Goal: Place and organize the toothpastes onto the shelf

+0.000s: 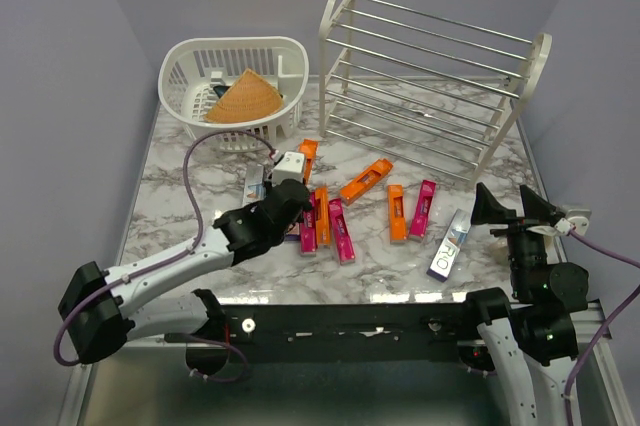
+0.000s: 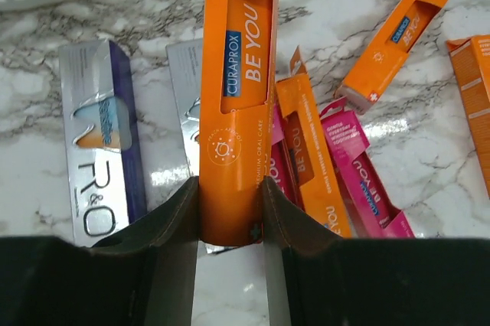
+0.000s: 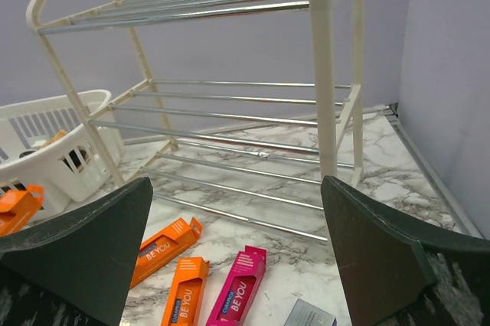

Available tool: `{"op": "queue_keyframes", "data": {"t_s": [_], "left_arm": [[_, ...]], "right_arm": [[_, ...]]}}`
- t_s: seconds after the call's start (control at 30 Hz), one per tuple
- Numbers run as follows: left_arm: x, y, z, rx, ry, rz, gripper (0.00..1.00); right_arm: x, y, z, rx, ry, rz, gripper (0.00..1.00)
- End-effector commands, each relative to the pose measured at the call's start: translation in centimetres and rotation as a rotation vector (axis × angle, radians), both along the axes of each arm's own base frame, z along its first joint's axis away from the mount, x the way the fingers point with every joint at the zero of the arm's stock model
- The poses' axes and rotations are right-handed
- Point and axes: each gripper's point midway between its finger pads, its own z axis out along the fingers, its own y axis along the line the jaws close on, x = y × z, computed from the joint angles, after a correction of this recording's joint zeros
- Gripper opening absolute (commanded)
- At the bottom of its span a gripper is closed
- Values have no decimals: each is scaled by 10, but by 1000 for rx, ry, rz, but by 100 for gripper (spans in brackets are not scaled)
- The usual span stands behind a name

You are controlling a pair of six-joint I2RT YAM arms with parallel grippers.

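Observation:
My left gripper (image 1: 301, 168) is shut on a small orange toothpaste carton (image 2: 237, 104), its fingers (image 2: 184, 219) pressed on both sides of the carton's near end. Under it lie two silver cartons (image 2: 99, 142), magenta ones (image 2: 367, 180) and more orange ones (image 2: 402, 31). On the marble, orange (image 1: 366, 180), orange (image 1: 397, 211), magenta (image 1: 423, 208) and silver (image 1: 450, 244) cartons lie loose. The cream shelf (image 1: 335, 36) stands at the back right with nothing on its rods; it also shows in the right wrist view (image 3: 325, 73). My right gripper (image 1: 510, 204) is open and empty near the silver carton.
A white slotted basket (image 1: 190, 56) holding a tan woven cone (image 1: 243, 98) stands at the back left. Grey walls close in the table on three sides. The shelf's lowest rods (image 3: 230, 188) run close above the marble.

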Motion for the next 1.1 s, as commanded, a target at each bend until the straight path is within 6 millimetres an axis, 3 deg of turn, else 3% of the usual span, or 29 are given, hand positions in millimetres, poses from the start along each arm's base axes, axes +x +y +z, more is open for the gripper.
{"op": "queue_keyframes", "data": {"t_s": [0.0, 0.03, 0.1, 0.13, 0.17, 0.23, 0.27, 0.33, 0.4, 0.43, 0.5, 0.53, 0.57, 0.63, 0.67, 0.73, 0.8, 0.83, 0.87, 1.07], "left_arm": [[51, -44, 34, -7, -111, -138, 39], [60, -51, 42, -19, -128, -148, 39], [80, -62, 36, -22, -116, -189, 39], [90, -70, 45, -42, -129, -201, 39], [96, -79, 31, -31, -95, -231, 39], [116, -87, 41, -46, -123, -236, 39], [125, -93, 29, -39, -114, -242, 39], [143, -102, 34, -51, -131, -257, 39], [158, -111, 15, -38, -96, -272, 39], [170, -114, 24, -45, -117, -269, 39], [186, -120, 5, -29, -93, -271, 38], [195, -126, 13, -43, -111, -276, 38], [204, -127, -1, -30, -93, -272, 39], [215, -134, 1, -41, -109, -275, 38], [223, -134, -8, -35, -105, -272, 39], [233, -138, -5, -48, -122, -271, 39], [242, -139, -15, -54, -115, -276, 39], [247, -142, -9, -63, -128, -279, 39], [250, -143, -22, -54, -105, -281, 39], [273, -142, -32, -49, -100, -261, 39]], "right_arm": [[-67, -10, 39, 57, -269, 17, 100], [-68, -9, 40, 58, -273, 20, 100], [-67, -9, 39, 60, -268, 22, 100], [-67, -8, 39, 60, -270, 28, 100], [-67, -8, 39, 61, -268, 33, 100], [-67, -8, 39, 63, -268, 35, 100], [-68, -7, 40, 63, -269, 41, 100], [-67, -7, 39, 61, -266, 39, 100], [-67, -7, 39, 63, -267, 42, 100], [-67, -7, 39, 62, -266, 41, 100], [-67, -7, 39, 62, -267, 44, 100], [-67, -8, 39, 62, -265, 40, 100], [-67, -7, 39, 62, -267, 43, 100], [-66, -8, 38, 61, -265, 39, 100], [-67, -8, 39, 65, -267, 41, 100], [-66, -9, 38, 63, -265, 37, 100], [-65, -9, 37, 63, -261, 36, 100], [-65, -11, 37, 65, -260, 28, 100], [-65, -11, 37, 68, -260, 29, 100], [-64, -12, 36, 68, -257, 26, 100]]}}
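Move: The held orange toothpaste's goal, the left end of the shelf's bottom tier, lies about 33 cm ahead of the left hand, 15 cm to its right and 9 cm lower. The white basket stands some 37 cm ahead and 17 cm to the left, its middle 6 cm lower; the slanted orange box lies about 15 cm ahead, 14 cm right and 13 cm below. From the right hand, that shelf spot is roughly 39 cm ahead, 20 cm left and 25 cm down. The orange toothpaste, still pinched near its near end and well clear of the table, is carried by the left hand about 25 cm forward and 13 cm right to the shelf's left front, passing left of the slanted orange box. It travels nearly level at first, then sinks some 5 cm as its far end is brought in under the middle tier's front rod; the wrist turns clockwise about 15 degrees and the fingers keep their hold. ##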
